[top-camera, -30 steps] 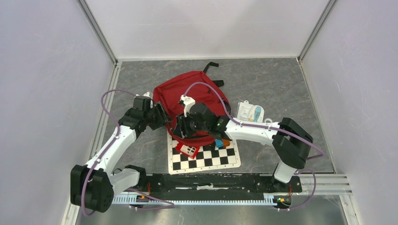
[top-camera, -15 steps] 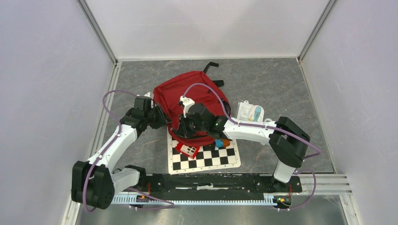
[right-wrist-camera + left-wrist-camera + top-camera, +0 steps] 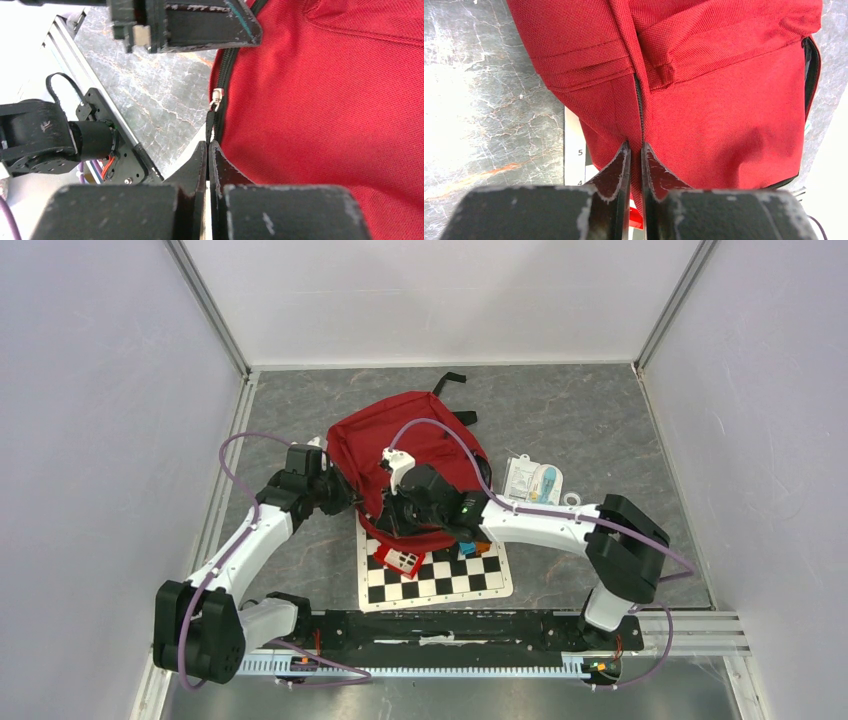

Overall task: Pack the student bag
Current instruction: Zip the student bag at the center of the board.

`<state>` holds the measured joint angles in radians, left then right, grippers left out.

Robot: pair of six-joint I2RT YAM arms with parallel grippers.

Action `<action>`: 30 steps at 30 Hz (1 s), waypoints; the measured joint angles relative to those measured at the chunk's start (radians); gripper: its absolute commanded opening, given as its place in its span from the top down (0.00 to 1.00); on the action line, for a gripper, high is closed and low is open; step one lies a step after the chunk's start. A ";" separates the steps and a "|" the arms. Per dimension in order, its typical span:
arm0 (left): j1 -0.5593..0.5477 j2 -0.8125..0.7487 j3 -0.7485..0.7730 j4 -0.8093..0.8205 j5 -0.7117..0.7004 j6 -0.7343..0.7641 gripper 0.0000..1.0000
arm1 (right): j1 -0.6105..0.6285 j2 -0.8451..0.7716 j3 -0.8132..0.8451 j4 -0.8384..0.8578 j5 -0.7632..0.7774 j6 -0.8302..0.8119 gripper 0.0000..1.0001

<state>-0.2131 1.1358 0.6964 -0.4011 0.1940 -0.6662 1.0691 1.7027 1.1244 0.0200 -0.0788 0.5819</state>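
The red student bag (image 3: 400, 445) lies in the middle of the floor, its near end over a chessboard mat. My left gripper (image 3: 352, 492) is at its left edge. In the left wrist view that gripper (image 3: 635, 147) is shut on a fold of the bag's red fabric (image 3: 724, 110) beside the zipper seam. My right gripper (image 3: 385, 512) sits on the bag's near left side. In the right wrist view it (image 3: 208, 145) is shut on the black zipper pull (image 3: 212, 120) hanging from the silver slider (image 3: 216, 96) on the bag (image 3: 340, 115).
A checkered mat (image 3: 440, 575) lies near the bag, with a red-and-white box (image 3: 404, 560) and small orange and blue items (image 3: 470, 543) on it. A white packet (image 3: 532, 480) lies to the right. White walls and rails enclose the floor.
Both grippers have closed, the left on the bag's fabric and the right on the zipper pull. The arms have shifted only slightly.
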 measured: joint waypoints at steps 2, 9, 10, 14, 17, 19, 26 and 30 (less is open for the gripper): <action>0.003 0.000 0.000 0.001 0.002 0.000 0.95 | 0.010 -0.021 -0.010 0.000 0.010 0.000 1.00; 0.020 0.001 0.000 0.007 0.025 -0.002 0.98 | 0.051 -0.081 -0.069 -0.007 0.038 0.000 1.00; 0.025 0.002 0.000 0.007 0.027 -0.002 0.98 | 0.056 -0.089 -0.079 -0.010 0.040 0.000 1.00; 0.063 0.018 0.000 0.007 0.072 -0.002 0.98 | 0.071 -0.130 -0.137 -0.028 0.067 -0.002 1.00; 0.099 0.037 0.000 0.007 0.114 -0.001 0.98 | 0.072 -0.168 -0.170 -0.045 0.100 -0.004 1.00; 0.117 0.052 0.005 0.006 0.135 0.001 0.98 | 0.072 -0.195 -0.185 -0.057 0.126 -0.008 1.00; 0.139 0.106 0.060 -0.005 0.158 0.035 0.98 | 0.061 -0.256 -0.207 -0.107 0.201 -0.022 1.00; 0.143 0.110 0.075 -0.016 0.148 0.063 0.98 | 0.036 -0.287 -0.229 -0.126 0.213 -0.030 1.00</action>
<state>-0.0696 1.2461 0.7715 -0.4168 0.3424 -0.6033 1.1053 1.4155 0.8955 -0.1062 0.1345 0.5522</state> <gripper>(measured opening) 0.138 0.009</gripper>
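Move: The right hand grips the cord of the zip pull; the slider sits some 3 cm left and 1 cm ahead of its fingers. The open right end of the bag's zip lies about 21 cm to its right and 10 cm ahead, slightly lower. The red toy is roughly 4 cm right, 6 cm back and 9 cm below, the blue block 18 cm right, 4 cm back and equally low. From the left hand the slider is about 3 cm right and 4 cm back, near its height. Still pinching the pull cord, the right hand drags the slider along the bag's near-side zip: first back towards the base about 4 cm, then about 7 cm to the right, curving slightly forward again and turning a few degrees clockwise. The left hand keeps its grip on the bag's fabric at the closed end and draws it some 2 cm forward and 2 cm left, away from the slider. ##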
